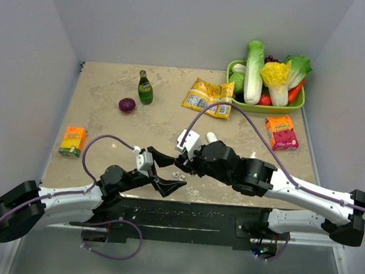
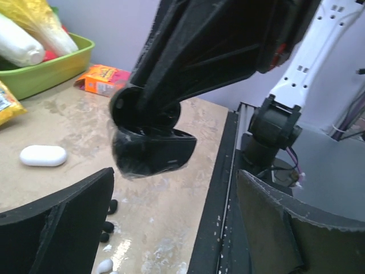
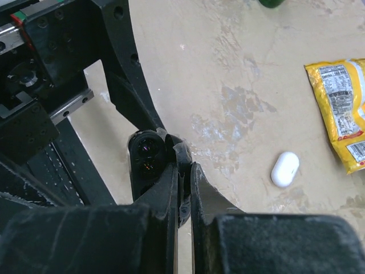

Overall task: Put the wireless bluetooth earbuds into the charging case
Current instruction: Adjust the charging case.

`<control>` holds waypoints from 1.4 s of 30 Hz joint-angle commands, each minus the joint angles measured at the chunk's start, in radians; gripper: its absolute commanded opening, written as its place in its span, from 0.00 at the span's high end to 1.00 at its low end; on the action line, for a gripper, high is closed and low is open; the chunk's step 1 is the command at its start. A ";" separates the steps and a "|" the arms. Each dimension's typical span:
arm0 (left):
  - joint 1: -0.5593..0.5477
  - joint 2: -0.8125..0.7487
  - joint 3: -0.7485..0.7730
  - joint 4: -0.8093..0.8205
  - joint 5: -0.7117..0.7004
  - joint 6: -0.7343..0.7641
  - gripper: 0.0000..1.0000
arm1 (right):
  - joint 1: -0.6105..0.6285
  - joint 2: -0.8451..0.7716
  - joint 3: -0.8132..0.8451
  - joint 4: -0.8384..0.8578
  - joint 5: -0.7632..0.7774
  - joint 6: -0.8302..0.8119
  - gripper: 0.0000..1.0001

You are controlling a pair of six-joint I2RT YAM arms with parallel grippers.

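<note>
The white oval charging case [image 1: 211,137] lies closed on the table, also visible as the case [image 2: 43,155] in the left wrist view and the case [image 3: 284,169] in the right wrist view. The earbuds [image 1: 180,174] lie together on the table near the front edge. In the left wrist view the earbuds [image 2: 105,265] sit beside the inner face of the left finger. My left gripper [image 1: 175,172] [image 2: 174,182] is open high above them and holds nothing. My right gripper [image 1: 190,166] [image 3: 185,162] is shut high above them, with an open black case between its jaws.
A green basket [image 1: 297,107] of vegetables stands at the back right. A yellow snack bag [image 1: 208,97], a green bottle [image 1: 145,87] and a red onion [image 1: 127,105] are farther back. An orange box [image 1: 73,140] lies left, a red box [image 1: 282,131] right. A black rail [image 1: 183,215] runs along the near edge.
</note>
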 commanded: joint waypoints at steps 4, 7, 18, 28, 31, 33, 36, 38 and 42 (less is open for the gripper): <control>0.007 -0.002 0.055 -0.001 0.126 0.037 0.15 | 0.003 -0.018 0.020 -0.004 -0.051 -0.037 1.00; 0.008 0.007 0.062 -0.003 0.135 0.049 0.22 | 0.004 -0.007 0.017 0.000 -0.096 -0.034 1.00; 0.016 0.007 0.086 -0.030 0.127 0.089 0.41 | 0.003 0.014 0.017 0.002 -0.148 -0.028 1.00; 0.018 0.038 0.104 -0.062 0.179 0.092 0.43 | 0.003 0.017 0.023 -0.018 -0.155 -0.037 1.00; 0.018 0.036 0.112 -0.073 0.186 0.097 0.44 | 0.003 0.014 0.026 -0.021 -0.154 -0.040 1.00; 0.018 0.036 0.119 -0.087 0.190 0.103 0.46 | 0.003 0.013 0.028 -0.026 -0.152 -0.040 1.00; 0.018 0.041 0.119 -0.092 0.196 0.103 0.48 | 0.003 0.008 0.028 -0.027 -0.152 -0.042 1.00; 0.018 0.041 0.118 -0.093 0.199 0.106 0.51 | 0.003 0.005 0.026 -0.027 -0.151 -0.042 1.00; 0.018 0.039 0.112 -0.092 0.199 0.107 0.56 | 0.003 0.002 0.025 -0.027 -0.152 -0.040 1.00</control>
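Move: The black charging case, still pinched in the right fingers, hangs about 4 cm to the right of the wide-open left gripper, some 2 cm ahead and 2 cm higher. It is about 1 cm back, 2 cm left and 1 cm below the right hand point. On the table, about 18 cm below the left gripper, the white earbuds lie some 8 cm ahead and 2 cm right; the black earbuds are about 11 cm ahead and 6 cm right. Bring the left gripper about 2 cm right and back so its fingers straddle the charging case, closing them to roughly half open while the wrist turns some 10 degrees. Meanwhile carry the case in the right hand to meet it: ease back about 2 cm, down 1.5 cm and slightly left, turning a little counter-clockwise and keeping the pinch. ##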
